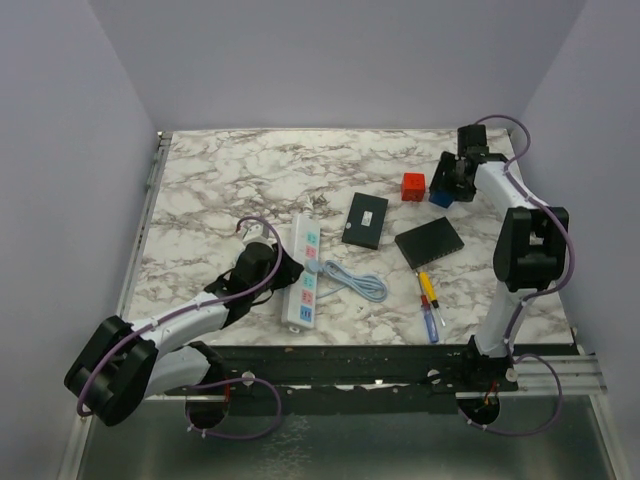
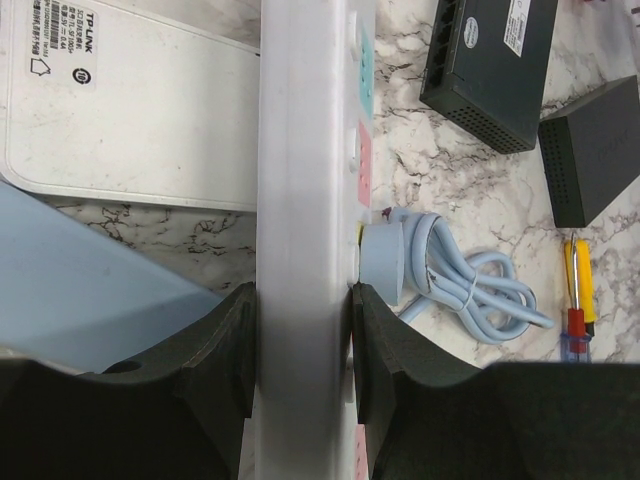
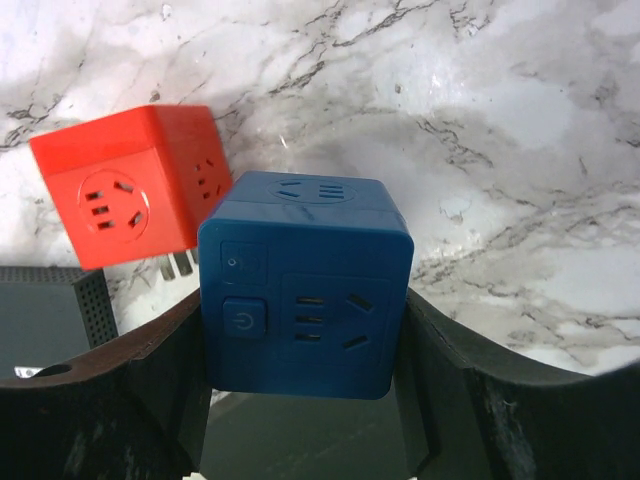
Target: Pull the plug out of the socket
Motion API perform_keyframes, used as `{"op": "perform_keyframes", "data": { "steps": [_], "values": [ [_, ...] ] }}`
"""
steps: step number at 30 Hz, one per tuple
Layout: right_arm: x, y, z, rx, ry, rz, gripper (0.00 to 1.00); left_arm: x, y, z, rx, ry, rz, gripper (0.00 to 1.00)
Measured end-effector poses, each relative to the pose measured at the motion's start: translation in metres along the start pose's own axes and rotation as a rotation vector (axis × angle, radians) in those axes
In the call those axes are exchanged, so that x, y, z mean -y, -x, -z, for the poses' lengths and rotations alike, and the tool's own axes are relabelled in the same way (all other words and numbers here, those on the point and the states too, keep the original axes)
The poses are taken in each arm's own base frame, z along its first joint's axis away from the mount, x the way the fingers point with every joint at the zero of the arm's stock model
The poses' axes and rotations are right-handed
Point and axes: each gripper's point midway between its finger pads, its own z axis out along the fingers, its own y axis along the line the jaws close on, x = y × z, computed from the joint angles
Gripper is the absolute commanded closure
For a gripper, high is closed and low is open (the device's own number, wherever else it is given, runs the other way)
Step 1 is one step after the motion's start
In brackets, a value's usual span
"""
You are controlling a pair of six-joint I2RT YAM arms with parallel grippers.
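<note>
The socket is a long white power strip with pink, green and blue outlet panels, lying left of centre. My left gripper is shut on the socket across its width, with a black finger pressed on each long side. The plug is pale blue and sits in the strip right beside my right-hand finger. Its coiled cable lies on the marble. My right gripper is far off at the back right, shut on a blue cube outlet.
A red cube outlet stands just beside the blue one. Two black boxes lie mid-table, with screwdrivers near the front edge. A white flat box and a light-blue bar lie beside the strip.
</note>
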Motion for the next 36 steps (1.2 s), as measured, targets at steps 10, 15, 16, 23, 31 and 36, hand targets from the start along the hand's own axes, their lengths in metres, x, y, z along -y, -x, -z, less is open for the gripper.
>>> {"op": "perform_keyframes", "data": {
  "steps": [10, 15, 16, 23, 31, 36],
  "values": [
    [0.002, -0.010, -0.023, -0.047, -0.015, 0.003, 0.66, -0.005, -0.002, 0.005, 0.010, -0.008, 0.025, 1.00],
    [0.001, -0.010, -0.023, -0.047, -0.008, 0.000, 0.40, -0.006, -0.002, 0.006, 0.008, -0.009, 0.029, 1.00],
    [0.000, -0.010, -0.023, -0.047, -0.007, 0.000, 0.38, -0.006, -0.002, 0.006, 0.008, -0.010, 0.029, 1.00],
    [-0.002, -0.010, -0.023, -0.045, 0.006, -0.003, 0.21, -0.006, -0.002, 0.006, 0.007, -0.010, 0.032, 1.00],
    [-0.005, -0.012, -0.023, -0.042, 0.023, -0.010, 0.08, -0.006, -0.002, 0.006, 0.005, -0.011, 0.035, 1.00],
    [-0.006, -0.008, -0.009, -0.018, 0.035, -0.014, 0.00, -0.006, -0.002, 0.005, 0.004, -0.010, 0.035, 1.00]
  ]
}}
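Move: The right hand still holds the blue plug, and the bare table spot for it is straight below, about 5 cm under the hand. The red plug stands some 8 cm left and 3 cm farther out; the black notebook-like box lies about 12 cm back and 4 cm left, the black router 6 cm back and 21 cm left. From the left hand, which grips the socket strip, that spot is roughly 20 cm ahead and 38 cm right. The right hand lowers the blue plug about 2.5 cm onto the table, opens wide, then starts back up. ##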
